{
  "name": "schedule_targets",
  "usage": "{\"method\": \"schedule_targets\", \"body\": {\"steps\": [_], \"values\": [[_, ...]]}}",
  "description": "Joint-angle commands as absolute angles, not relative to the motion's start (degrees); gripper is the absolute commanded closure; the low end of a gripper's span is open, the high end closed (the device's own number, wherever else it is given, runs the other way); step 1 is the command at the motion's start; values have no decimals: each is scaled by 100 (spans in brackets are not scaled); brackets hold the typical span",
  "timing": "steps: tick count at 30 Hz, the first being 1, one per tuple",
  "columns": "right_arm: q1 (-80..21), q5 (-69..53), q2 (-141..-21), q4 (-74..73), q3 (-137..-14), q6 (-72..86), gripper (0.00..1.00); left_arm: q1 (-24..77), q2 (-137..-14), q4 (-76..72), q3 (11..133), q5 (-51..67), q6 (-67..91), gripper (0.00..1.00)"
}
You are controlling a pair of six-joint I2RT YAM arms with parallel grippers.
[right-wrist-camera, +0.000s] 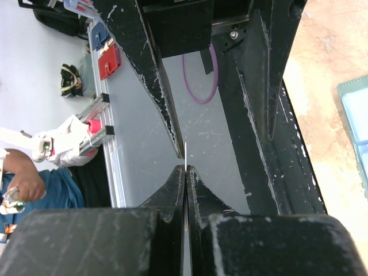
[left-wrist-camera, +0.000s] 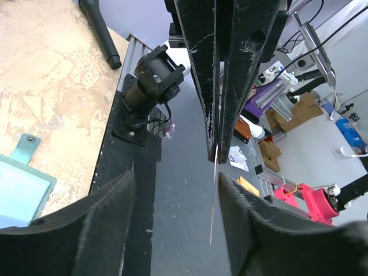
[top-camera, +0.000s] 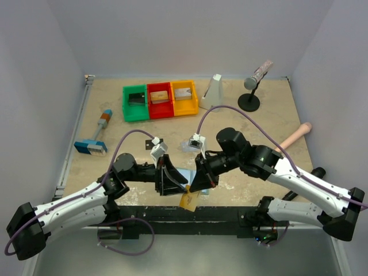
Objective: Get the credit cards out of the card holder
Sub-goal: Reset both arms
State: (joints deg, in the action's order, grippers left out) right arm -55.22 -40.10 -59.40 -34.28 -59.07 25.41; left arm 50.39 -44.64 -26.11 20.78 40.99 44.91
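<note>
My right gripper (top-camera: 198, 183) is shut on a thin orange-gold credit card (top-camera: 188, 200) and holds it over the table's near edge. In the left wrist view the card (left-wrist-camera: 214, 195) shows edge-on, hanging from the right fingers (left-wrist-camera: 230, 86). My left gripper (left-wrist-camera: 175, 178) stands open around the card, which runs close along one pad (left-wrist-camera: 247, 218) with a wide gap to the other. In the right wrist view the card's edge (right-wrist-camera: 185, 152) pokes out of the shut right gripper (right-wrist-camera: 185, 168). The blue card holder (top-camera: 185, 174) lies open on the table beneath both grippers.
Green (top-camera: 135, 103), red (top-camera: 159, 99) and yellow (top-camera: 184, 98) bins stand at the back, each with a small flat item inside. A blue-headed brush (top-camera: 95, 138) lies at the left. A microphone on a stand (top-camera: 253, 86) and a white wedge (top-camera: 214, 92) stand at the back right.
</note>
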Motion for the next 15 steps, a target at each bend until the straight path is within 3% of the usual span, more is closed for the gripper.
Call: {"method": "schedule_targets", "body": {"steps": [1,7,14,15], "values": [[-5590,-4184,-6020,-3164,-6135,2514,100,5071,-4596,-3172,2312,4324,4438,42],[-5599,-4184,-6082,-3138,-6135,2522,100,5115,-4781,-3445,2320,4500,4570,59],[-5599,-4105,-6056,-3243,-6144,2514,100,5133,-4808,-3568,2329,4588,4588,100],[-5599,-4122,-6030,-3269,-6144,2514,93,5133,-4799,-3603,2294,4588,4605,100]]}}
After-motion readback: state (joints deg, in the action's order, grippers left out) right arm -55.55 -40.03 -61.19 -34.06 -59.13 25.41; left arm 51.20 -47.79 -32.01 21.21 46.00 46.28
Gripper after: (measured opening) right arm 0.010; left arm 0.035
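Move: The orange credit card, pinched in the right gripper and already between the open left fingers, has its middle about 3 cm back, 2 cm to the right and 1 cm below the left hand; from the right hand it is some 3 cm back, 1 cm left and 2 cm below. On the table, 22 cm below the left hand, lie the open card holder 10 cm ahead and 2 cm right, the white card 28 cm ahead and 1 cm right, and the black card 28 cm ahead and 15 cm left. Around the orange card the left fingers close from about two-thirds open to nearly shut, pinching it right beside the right gripper's tips, while the left hand eases back about 1.5 cm and up a little under 1 cm, turning slightly clockwise. The shut right fingers keep their hold on the card and sink barely half a centimetre. ##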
